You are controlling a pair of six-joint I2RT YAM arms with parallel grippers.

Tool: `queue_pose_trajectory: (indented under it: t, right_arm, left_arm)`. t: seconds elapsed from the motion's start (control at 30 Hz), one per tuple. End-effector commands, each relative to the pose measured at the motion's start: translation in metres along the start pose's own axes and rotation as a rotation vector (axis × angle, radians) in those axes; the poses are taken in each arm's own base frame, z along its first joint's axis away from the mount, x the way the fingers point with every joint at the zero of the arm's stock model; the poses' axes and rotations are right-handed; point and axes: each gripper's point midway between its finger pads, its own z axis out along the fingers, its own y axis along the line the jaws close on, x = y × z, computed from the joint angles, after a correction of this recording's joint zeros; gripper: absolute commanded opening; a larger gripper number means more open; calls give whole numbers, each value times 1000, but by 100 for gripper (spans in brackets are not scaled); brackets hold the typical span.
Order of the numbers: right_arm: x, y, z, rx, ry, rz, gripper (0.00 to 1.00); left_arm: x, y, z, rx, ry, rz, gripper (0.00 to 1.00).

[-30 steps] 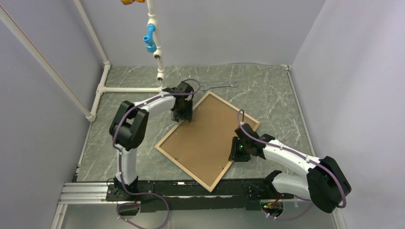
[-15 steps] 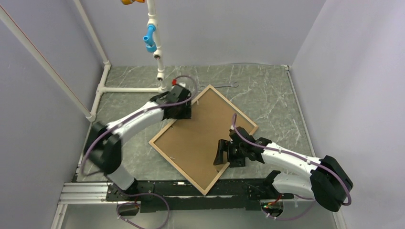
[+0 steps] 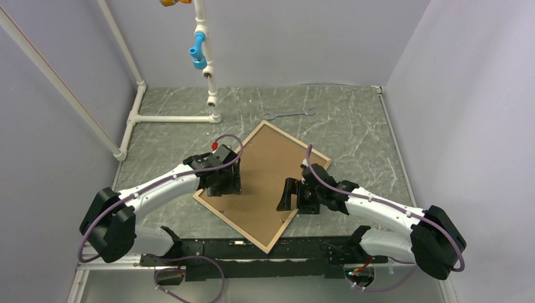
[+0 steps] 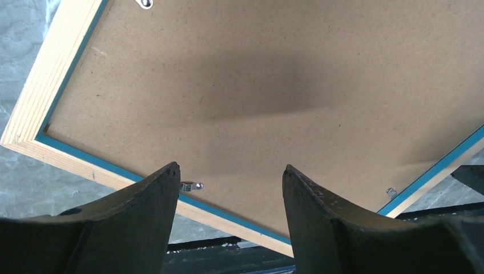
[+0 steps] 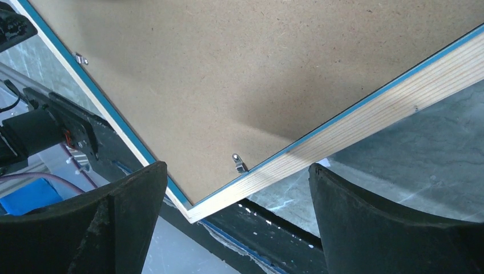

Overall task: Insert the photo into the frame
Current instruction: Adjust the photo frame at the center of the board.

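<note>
The frame lies back up on the table, turned like a diamond, with pale wood rim and a blue inner lip. A brown backing board fills it, so the photo is hidden. My left gripper is open over the board's left part, near the frame's edge and a small metal tab. My right gripper is open wide over the board's right part; the frame's near corner and a tab show between its fingers. Nothing is held.
A metal wrench lies on the marbled table behind the frame. A white pipe stand with a blue fitting occupies the back left. The black base rail runs along the near edge, just beyond the frame's corner.
The frame has slid a little to the left. My left arm swung back toward the near side over it. My right gripper opened and moved left.
</note>
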Motion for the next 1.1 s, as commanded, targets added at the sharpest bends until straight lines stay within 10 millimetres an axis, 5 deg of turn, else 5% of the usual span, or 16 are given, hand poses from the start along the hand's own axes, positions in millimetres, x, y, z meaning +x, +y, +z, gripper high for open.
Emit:
queue_pose_trajectory:
  t: [0.0,0.33,0.73,0.87,1.07]
  right_arm:
    - [-25,27,-7,-74,-88,-25,96]
    - [-37,41,-14,-85,-109,-53,96]
    - [-54,54,-19,-94,-130,-74,97]
    - [-62,47,-23,-90,-134,-64,97]
    - [-85,20,-37,-93,-155,-17,97]
  left_arm:
    - [0,-1,-8,-9,11,-44,69]
    - [60,31,-17,27,74,-211,65]
    - [71,15,20,111,105,-259,59]
    - [68,15,28,85,111,-210,47]
    - [53,22,42,16,124,-81,14]
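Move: The photo frame lies face down and diamond-wise under both open hands. From the left hand, its back-left bar, beside the metal clip, is about 7 cm back, 3 cm left and 6 cm below; the frame's left corner is level and some 12 cm left, the rear corner roughly 20 cm back and 12 cm right. From the right hand, that grip spot is about 27 cm left and 3 cm back, the back-right bar about level and 3 cm right, both some 4 cm below. The left hand draws back about 7 cm, veering left and sinking some 5 cm with a slight wrist turn to bring its open fingers astride the back-left bar near the clip, then shifts about 3 cm right and a little forward as the fingers close and pinch that bar. Meanwhile the right hand, wide open and holding nothing, rises about 4 cm clear of the frame's back-right side, then moves on forward to some 5 cm from its start, over the backing board. ##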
